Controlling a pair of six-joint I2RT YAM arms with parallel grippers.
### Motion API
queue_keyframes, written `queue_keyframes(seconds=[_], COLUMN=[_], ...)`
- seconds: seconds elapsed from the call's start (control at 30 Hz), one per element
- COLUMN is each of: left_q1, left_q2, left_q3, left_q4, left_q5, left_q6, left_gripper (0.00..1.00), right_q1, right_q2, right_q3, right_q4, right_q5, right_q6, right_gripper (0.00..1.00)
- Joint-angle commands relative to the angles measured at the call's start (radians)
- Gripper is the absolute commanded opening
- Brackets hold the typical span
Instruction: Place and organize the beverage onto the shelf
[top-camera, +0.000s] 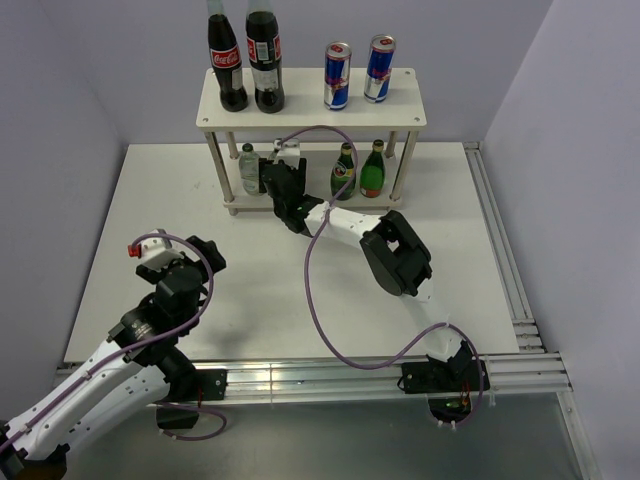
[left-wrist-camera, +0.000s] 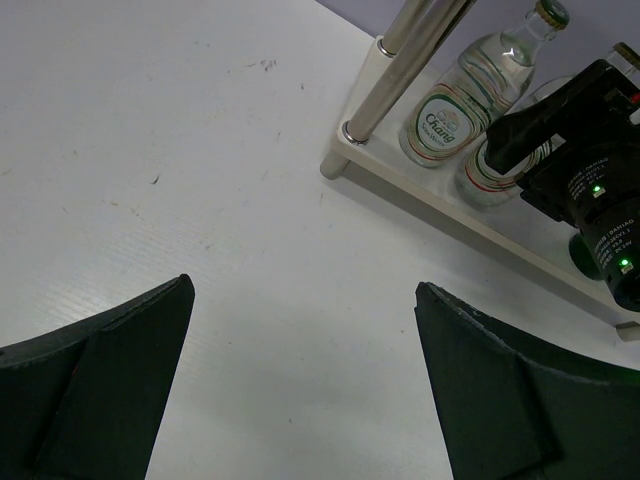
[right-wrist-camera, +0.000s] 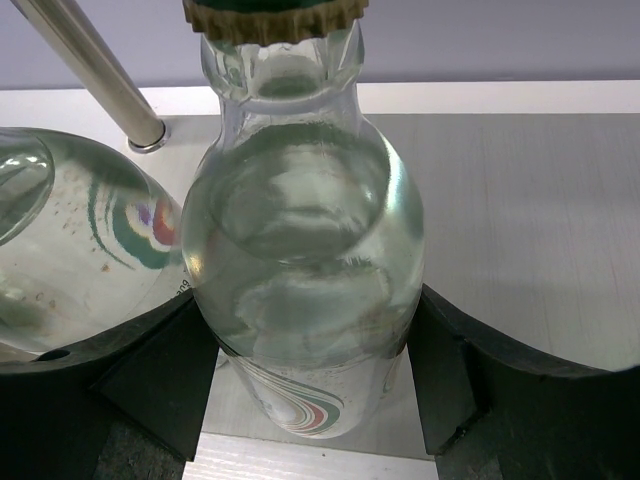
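Observation:
The cream-white shelf (top-camera: 310, 105) stands at the back of the table. Two blue-and-silver cans (top-camera: 337, 76) (top-camera: 378, 69) stand on its top board. On the lower board (right-wrist-camera: 520, 200) are two green bottles (top-camera: 345, 171) (top-camera: 373, 168) and a clear bottle (top-camera: 248, 166). My right gripper (right-wrist-camera: 308, 300) reaches in beside that one and is shut on a second clear bottle (right-wrist-camera: 300, 230), which stands upright on the lower board with both fingers against its sides. The first clear bottle (right-wrist-camera: 70, 240) is close on its left. My left gripper (left-wrist-camera: 302, 285) hangs open over bare table, holding nothing.
Two tall cola bottles (top-camera: 228, 62) (top-camera: 265, 55) occupy the left of the top board. A metal shelf leg (right-wrist-camera: 90, 70) stands just behind and left of the held bottle. The right arm's cable (top-camera: 315, 300) loops across the table. A rail (top-camera: 500, 250) edges the right side.

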Motion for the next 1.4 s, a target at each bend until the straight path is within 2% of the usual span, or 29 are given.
queue_keyframes(seconds=[0.0, 0.17, 0.47, 0.6, 0.73, 1.37], left_q1=[-0.003, -0.003, -0.003, -0.003, -0.003, -0.003], left_q2=[-0.007, -0.011, -0.014, -0.02, -0.02, -0.019], left_q3=[-0.009, -0.01, -0.01, -0.012, -0.013, -0.012], left_q4=[0.004, 0.004, 0.005, 0.007, 0.009, 0.007], left_q5=[-0.012, -0.014, -0.015, -0.012, -0.011, -0.014], left_q6=[-0.016, -0.017, -0.016, -0.013, -0.013, -0.013], left_gripper=[0.99, 0.99, 0.99, 0.99, 0.99, 0.99], right_q1=[0.002, 0.003, 0.005, 0.014, 0.014, 0.031], right_q2=[-0.032, -0.041, -0.069, -0.089, -0.087, -0.164], right_q3=[0.013, -0.004, -0.058, -0.107, -0.104, -0.224], right_q4=[0.039, 0.041, 0.023, 0.073, 0.073, 0.117], right_q5=[-0.005, 0.0, 0.002, 0.005, 0.005, -0.057], right_q6=[-0.004, -0.001, 0.033, 0.022, 0.016, 0.008], right_gripper=[0.69, 0.84, 0.87, 0.88, 1.0, 1.0])
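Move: I have the clear bottle between my right-hand fingers on the lower shelf, its middle at about finger level. The other clear bottle stands some 8 cm to the left of it at the same depth; the nearer green bottle is about 15 cm to its right and the second green one some 22 cm right, both in the same row. From my left hand the held bottle is roughly 25 cm ahead, 22 cm right and 6 cm lower. I let go of the clear bottle: my right-hand fingers spread from around its body to fully open while the hand sinks about 3 cm. Then I ease the hand straight back towards the shelf's front, some 3 cm from where it started, staying low with the open fingers still either side of the bottle. ##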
